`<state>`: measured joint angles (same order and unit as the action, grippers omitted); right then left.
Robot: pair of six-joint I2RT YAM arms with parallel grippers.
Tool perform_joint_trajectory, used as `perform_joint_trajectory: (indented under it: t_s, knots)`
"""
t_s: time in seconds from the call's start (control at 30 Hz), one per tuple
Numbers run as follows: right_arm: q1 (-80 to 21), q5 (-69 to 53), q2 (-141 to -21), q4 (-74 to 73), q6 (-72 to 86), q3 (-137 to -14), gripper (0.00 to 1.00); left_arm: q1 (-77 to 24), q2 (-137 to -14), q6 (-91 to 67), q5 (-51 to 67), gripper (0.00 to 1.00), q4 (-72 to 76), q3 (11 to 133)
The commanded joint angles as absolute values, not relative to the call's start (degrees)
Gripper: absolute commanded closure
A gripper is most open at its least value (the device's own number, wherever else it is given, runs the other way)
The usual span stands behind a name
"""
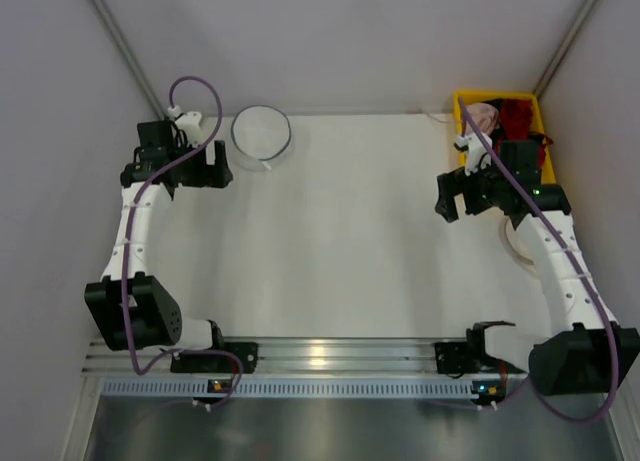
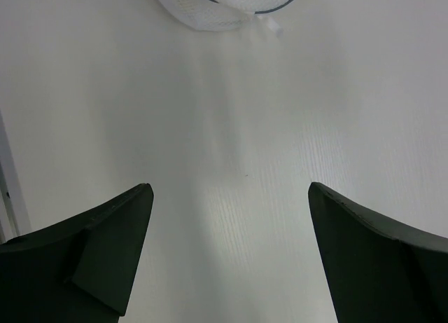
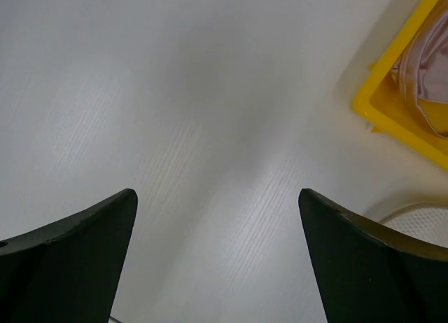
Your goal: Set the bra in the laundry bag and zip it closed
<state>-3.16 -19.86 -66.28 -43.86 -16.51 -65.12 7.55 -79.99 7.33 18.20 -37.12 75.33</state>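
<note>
The red bra [image 1: 517,114] lies in a yellow bin [image 1: 462,109] at the back right of the table. The laundry bag [image 1: 513,239], round with a pale rim, lies flat under my right forearm and is mostly hidden; a slice of its rim and mesh [image 3: 420,214] shows in the right wrist view. My right gripper [image 1: 447,196] [image 3: 215,193] hangs open over bare table, just left of the bin and the bag. Far left, my left gripper [image 1: 222,168] [image 2: 229,190] is open and holds nothing.
A round mesh bag with a dark rim [image 1: 262,131] [image 2: 224,4] lies at the back, just right of my left gripper. In the bin, beside the bra, are a pale pink garment [image 1: 483,112] [image 3: 427,71] and a black one [image 1: 532,141]. Grey walls close in both sides.
</note>
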Motion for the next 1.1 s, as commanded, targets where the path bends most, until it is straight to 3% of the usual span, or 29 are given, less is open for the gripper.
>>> perform_joint_trajectory:
  t_s: [0.0, 0.2, 0.6, 0.7, 0.93, 1.07]
  knots:
    - [-1.1, -17.5, -65.4, -47.3, -17.8, -65.6, 0.01, 7.6, -78.7, 8.1, 22.0, 0.02, -36.1, 76.2]
    - [6.4, -13.4, -72.2, -55.4, -23.7, -70.2, 0.01, 7.6, -80.4, 6.8, 25.8, 0.02, -36.2, 79.2]
    - [14.9, 1.6, -77.2, -52.7, -32.1, -65.2, 0.01, 7.6, -81.7, 6.5, 32.5, 0.02, -36.2, 80.7]
    - [14.9, 4.9, -79.3, -49.3, -32.5, -63.2, 0.06, 7.6, -81.5, 7.6, 34.4, 0.01, -36.2, 80.5]
    - [16.0, 9.5, -86.3, -41.3, -35.7, -60.7, 0.33, 7.6, -82.4, 8.2, 36.6, 0.02, -36.1, 81.7]
    - [16.7, 10.2, -90.0, -38.9, -38.7, -59.9, 0.38, 7.6, -83.0, 8.3, 36.8, 0.01, -36.1, 82.4]
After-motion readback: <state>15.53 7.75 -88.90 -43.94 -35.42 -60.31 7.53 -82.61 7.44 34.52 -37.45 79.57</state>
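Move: The beige-rimmed laundry bag lies some 25 cm to the right of the right hand, about level with it fore and aft and roughly 17 cm below. The yellow bin, with its middle about 22 cm ahead and 20 cm to that hand's right, stands just beyond the bag; the pink garment in it is about 24 cm ahead and 16 cm right. From the left hand, the bag is around 70 cm right and 8 cm back. To the laundry bag's near-left edge the right hand sweeps about 19 cm right and sinks 14 cm, dropping most steeply at the end. Its wrist tips some 30 degrees further down and rolls left side down; late on, the fingers start closing from wide open to about two thirds, with the rim ahead between the tips, contact not visible. The left hand, open and empty, drifts right and slightly up. ##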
